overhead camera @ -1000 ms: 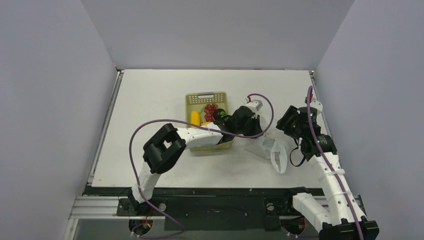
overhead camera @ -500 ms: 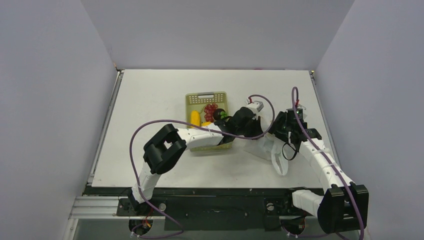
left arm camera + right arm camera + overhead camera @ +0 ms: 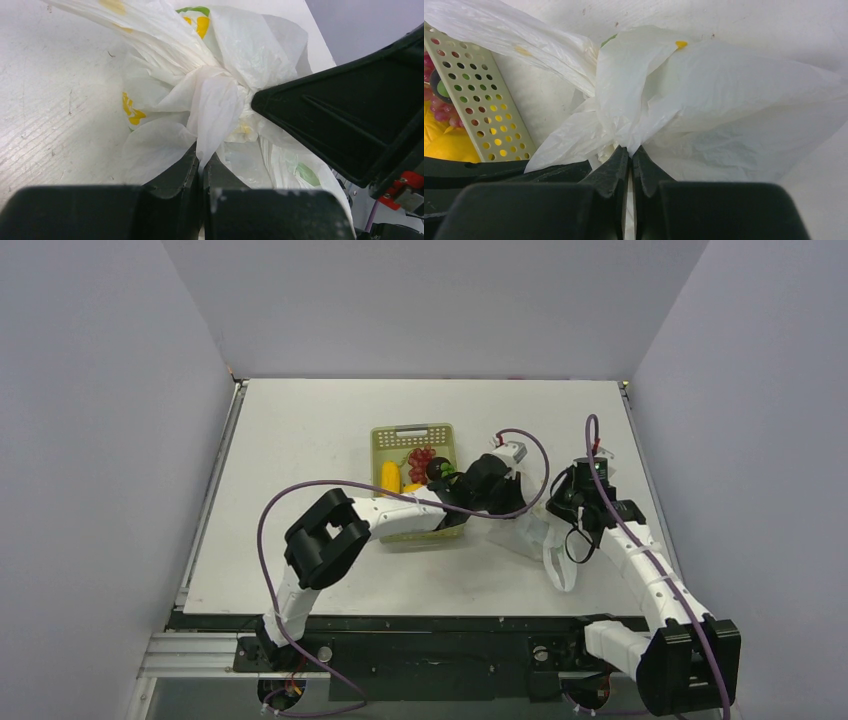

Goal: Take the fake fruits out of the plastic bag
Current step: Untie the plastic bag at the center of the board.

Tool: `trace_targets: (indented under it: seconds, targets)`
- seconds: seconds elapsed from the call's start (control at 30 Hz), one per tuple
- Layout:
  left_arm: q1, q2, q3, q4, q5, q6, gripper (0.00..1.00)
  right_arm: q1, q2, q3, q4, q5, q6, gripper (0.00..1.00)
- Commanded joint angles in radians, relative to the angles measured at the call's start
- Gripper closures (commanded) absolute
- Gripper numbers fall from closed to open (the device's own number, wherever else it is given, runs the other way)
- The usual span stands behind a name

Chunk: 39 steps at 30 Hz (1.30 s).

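Note:
The white plastic bag (image 3: 548, 540) lies crumpled on the table right of the basket; it also shows in the left wrist view (image 3: 210, 75) and the right wrist view (image 3: 704, 95). My left gripper (image 3: 202, 161) is shut on a twisted fold of the bag. My right gripper (image 3: 630, 151) is shut on another fold of it, close beside the left one. In the top view both grippers meet over the bag's upper edge, left gripper (image 3: 508, 498), right gripper (image 3: 560, 508). Fake fruits lie in the basket: red grapes (image 3: 421, 459), a yellow one (image 3: 390, 476), a dark round one (image 3: 437, 470). The bag's contents are hidden.
The yellow-green slotted basket (image 3: 410, 436) stands at mid-table, left of the bag; its perforated wall shows in the right wrist view (image 3: 479, 95). The left arm reaches across the basket's near side. Grey walls enclose the table on three sides.
My right gripper has moved left and down from beside the bag onto its upper edge and now pinches it. The left gripper has stayed on the bag.

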<state>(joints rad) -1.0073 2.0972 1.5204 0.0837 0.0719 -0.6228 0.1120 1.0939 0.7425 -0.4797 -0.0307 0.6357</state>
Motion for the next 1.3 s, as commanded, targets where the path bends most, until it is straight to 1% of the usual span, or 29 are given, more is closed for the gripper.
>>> trace_targets:
  seconds: [0.0,0.13,0.33,0.4,0.43,0.5,0.53,0.57,0.6,0.67,0.73,0.8,0.83,0.9,1.03,1.13,1.2,1.27]
  targets:
    - [0.014,-0.095,-0.033,0.002,-0.059,0.011,1.0,-0.006,-0.048,0.063,-0.031,0.058,-0.019,1.0]
    - [0.034,-0.118,-0.082,0.022,-0.081,0.004,1.0,-0.012,-0.082,0.099,-0.072,0.09,-0.027,1.0]
    - [0.057,-0.124,-0.092,0.011,-0.025,-0.012,1.0,-0.029,-0.159,0.104,-0.098,0.169,-0.055,1.0]
    - [0.06,-0.138,-0.101,0.014,-0.012,-0.009,1.0,-0.034,-0.173,0.101,-0.106,0.18,-0.068,1.0]
    - [0.061,-0.142,-0.107,0.016,-0.004,0.001,1.0,-0.036,-0.176,0.1,-0.111,0.158,-0.074,1.0]
    - [0.06,-0.158,-0.109,0.018,0.017,0.018,0.91,-0.037,-0.18,0.092,-0.101,0.103,-0.091,1.0]
    - [0.06,-0.168,-0.109,0.024,0.036,0.026,0.83,-0.037,-0.182,0.084,-0.097,0.085,-0.098,1.0]
    - [0.061,-0.172,-0.108,0.03,0.048,0.042,0.78,-0.037,-0.182,0.082,-0.087,0.059,-0.099,1.0]
    - [0.061,-0.181,-0.109,0.041,0.068,0.047,0.7,-0.037,-0.181,0.077,-0.077,0.049,-0.101,1.0]
    - [0.059,-0.195,-0.103,0.048,0.085,0.058,0.61,-0.037,-0.172,0.077,-0.066,0.025,-0.109,1.0]
    - [0.049,-0.204,-0.088,0.042,0.085,0.086,0.57,-0.037,-0.154,0.084,-0.063,0.003,-0.118,1.0]
    - [0.036,-0.194,-0.028,0.0,0.067,0.124,0.54,-0.038,-0.134,0.089,-0.06,-0.017,-0.126,1.0]
    - [0.027,-0.179,-0.007,-0.042,0.051,0.153,0.54,-0.037,-0.13,0.088,-0.059,-0.028,-0.128,1.0]
    - [0.017,-0.152,0.048,-0.073,0.036,0.198,0.53,-0.037,-0.118,0.081,-0.046,-0.053,-0.123,1.0]
    - [0.018,-0.09,0.141,-0.144,0.034,0.264,0.5,-0.036,-0.102,0.074,-0.021,-0.116,-0.109,1.0]
    - [0.022,-0.048,0.215,-0.181,0.067,0.328,0.48,-0.036,-0.083,0.089,-0.02,-0.139,-0.104,1.0]
    - [0.029,-0.011,0.259,-0.215,0.095,0.347,0.47,-0.035,-0.07,0.107,-0.019,-0.153,-0.107,1.0]
    - [0.038,0.015,0.298,-0.277,0.084,0.336,0.47,-0.035,-0.051,0.129,-0.03,-0.146,-0.108,1.0]
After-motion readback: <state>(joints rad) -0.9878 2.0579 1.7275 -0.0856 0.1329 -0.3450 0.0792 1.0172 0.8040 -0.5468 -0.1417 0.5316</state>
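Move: The bag's knot lies about 4 cm right, 1 cm forward and 3 cm below the left hand, which already grips a plastic flap. From the right hand, also pinching bag film, the knot is some 4 cm left, level front to back and 3 cm below. The bag's near handle loop lies roughly 12 cm behind the right hand; the basket's middle sits 30 cm left of that hand, 4 cm farther out. Left tugs its flap 3 cm left, opens halfway and rises 8 cm; right keeps its pinch, lifting about 4. ##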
